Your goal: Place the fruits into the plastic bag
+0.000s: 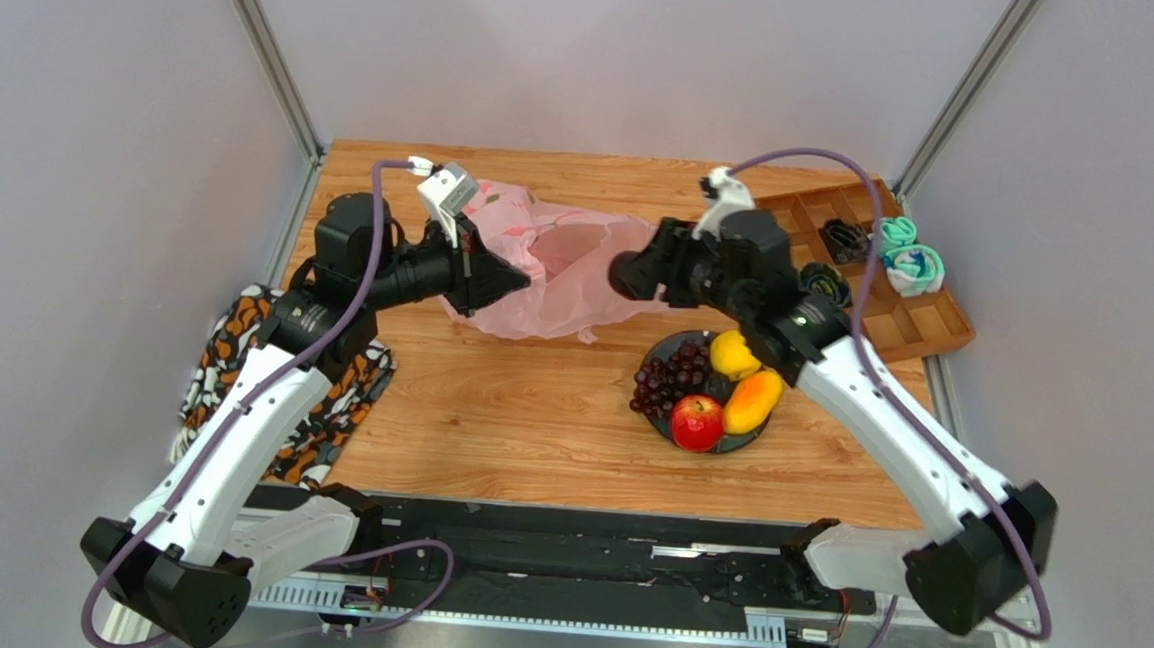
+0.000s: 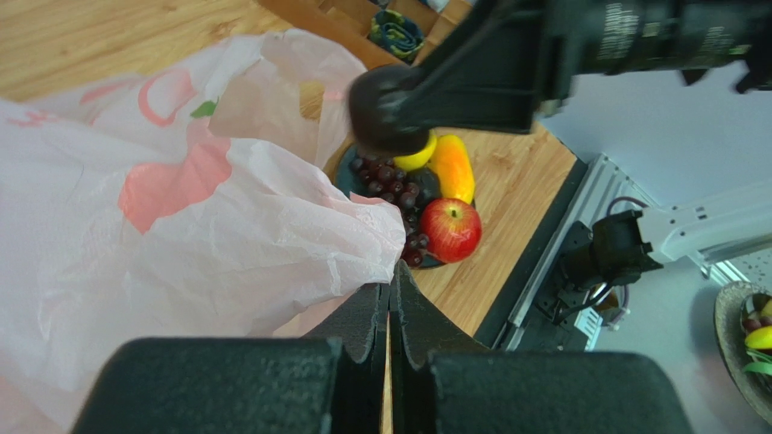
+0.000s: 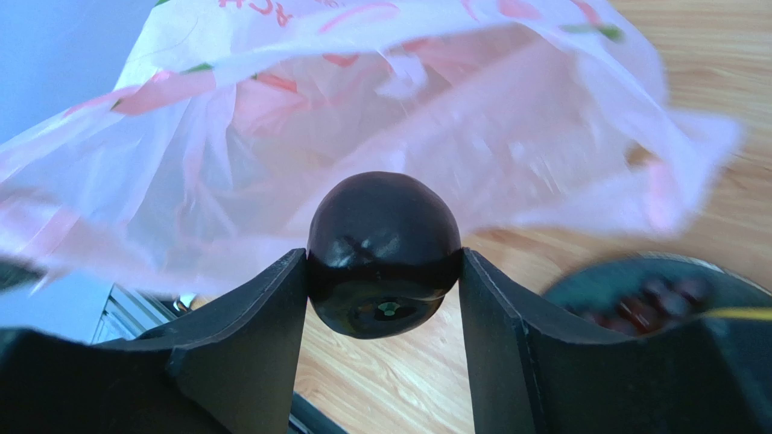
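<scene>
The pink plastic bag [image 1: 556, 270] lies at the back middle of the table with its mouth facing right. My left gripper [image 1: 515, 283] is shut on the bag's near edge [image 2: 391, 271], holding it up. My right gripper [image 1: 624, 275] hovers just in front of the bag's mouth, shut on a dark plum [image 3: 383, 253] that sits between the fingertips. On the dark plate [image 1: 741, 444] sit purple grapes [image 1: 670, 375], a red apple [image 1: 696, 420], a yellow citrus [image 1: 732, 353] and a yellow-orange mango [image 1: 753, 401].
A wooden compartment tray [image 1: 922, 323] stands at the back right, holding teal coiled bundles [image 1: 911, 262] and a black one [image 1: 844, 238]. An orange-black patterned cloth [image 1: 294, 382] hangs over the table's left edge. Grey walls enclose the table.
</scene>
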Controlling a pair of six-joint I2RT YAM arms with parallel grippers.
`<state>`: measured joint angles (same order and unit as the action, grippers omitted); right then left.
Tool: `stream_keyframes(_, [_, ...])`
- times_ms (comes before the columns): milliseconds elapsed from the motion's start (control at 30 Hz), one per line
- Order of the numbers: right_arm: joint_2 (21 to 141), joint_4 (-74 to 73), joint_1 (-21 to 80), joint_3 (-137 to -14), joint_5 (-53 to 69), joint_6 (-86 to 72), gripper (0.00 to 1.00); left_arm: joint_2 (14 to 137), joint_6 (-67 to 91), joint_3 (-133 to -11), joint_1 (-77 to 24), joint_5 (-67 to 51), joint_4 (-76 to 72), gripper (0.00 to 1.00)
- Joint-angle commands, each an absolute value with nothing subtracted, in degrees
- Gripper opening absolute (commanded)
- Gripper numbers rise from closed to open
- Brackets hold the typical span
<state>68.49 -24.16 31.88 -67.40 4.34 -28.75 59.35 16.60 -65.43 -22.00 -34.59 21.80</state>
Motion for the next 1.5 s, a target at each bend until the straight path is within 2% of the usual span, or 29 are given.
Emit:
stream_keyframes(0, [79.0,-11.3,36.9,-72.9,2.3,-30.1,0.28,57.2,17.7,-64.5,-21.8,-41.8,15.0,0.0])
stream_keyframes(133, [89.2,-4.1,40.4,-77.0,3.1,-31.4,0.27,56.6,19.4,-63.2,-21.7,-45.4,11.9,0.0])
stream_keyframes(333, [102.0,-1.2,45.4,-81.7,3.5,-35.8,0.27,55.5,20.0,-62.2,-21.6,-46.0,9.5,0.0])
stream_keyframes(533, [112.0,-5.0,46.5,-85.4,0.4,-38.2,0.28,52.0,20.4,-61.1,-19.2,-45.6,6.9,0.0])
stream_keyframes(900, [116.5,-15.5,42.7,-88.6,-9.1,-38.3,0.35,46.4,20.3,-59.1,-15.0,-41.5,4.8,0.0])
stream_keyframes(1000, [117.0,-17.2,42.7,-90.3,-10.3,-37.4,0.43,46.7,20.3,-59.1,-15.0,-41.5,4.8,0.0])
stream_keyframes(1133, [116.8,-17.0,42.7,-90.7,-8.8,-35.6,0.76,47.1,20.4,-58.9,-15.0,-41.6,4.9,0.0])
stream_keyframes(1300, [116.1,-17.5,42.7,-92.2,-5.9,-33.0,0.87,48.1,21.2,-59.0,-15.0,-42.2,4.7,0.0])
stream_keyframes(1333, [115.8,-17.6,42.7,-92.3,-5.5,-32.8,0.92,48.4,21.3,-58.9,-15.0,-42.4,4.7,0.0])
stream_keyframes(1467, [113.7,-15.9,42.7,-92.0,-1.8,-31.8,0.94,48.7,21.4,-59.0,-15.0,-42.3,4.7,0.0])
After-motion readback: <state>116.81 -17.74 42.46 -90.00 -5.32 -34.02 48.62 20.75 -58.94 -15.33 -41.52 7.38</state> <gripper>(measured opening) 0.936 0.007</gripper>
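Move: From the right hand, which already holds the dark round fruit, the bag's mouth lies about 9 cm ahead, 11 cm to the left and 14 cm below. The plate's grapes sit some 5 cm back, 6 cm right and 18 below that hand; the lemon is about 1 cm back and 14 cm right at the same depth. The left hand still pinches the bag's rim; the mouth is roughly 10 cm ahead of it, 8 cm right and 16 below. Swing the right gripper left and down with the dark fruit into the bag's mouth, dropping about 20 cm in all, then ease forward and back rightward some 6 cm inside, tipping the fingers down a little, and open them wide to release the fruit. Keep the left fingers shut on the rim, drawing it about 6 cm up and slightly back, first a touch right, then left, before letting it sink a little. ##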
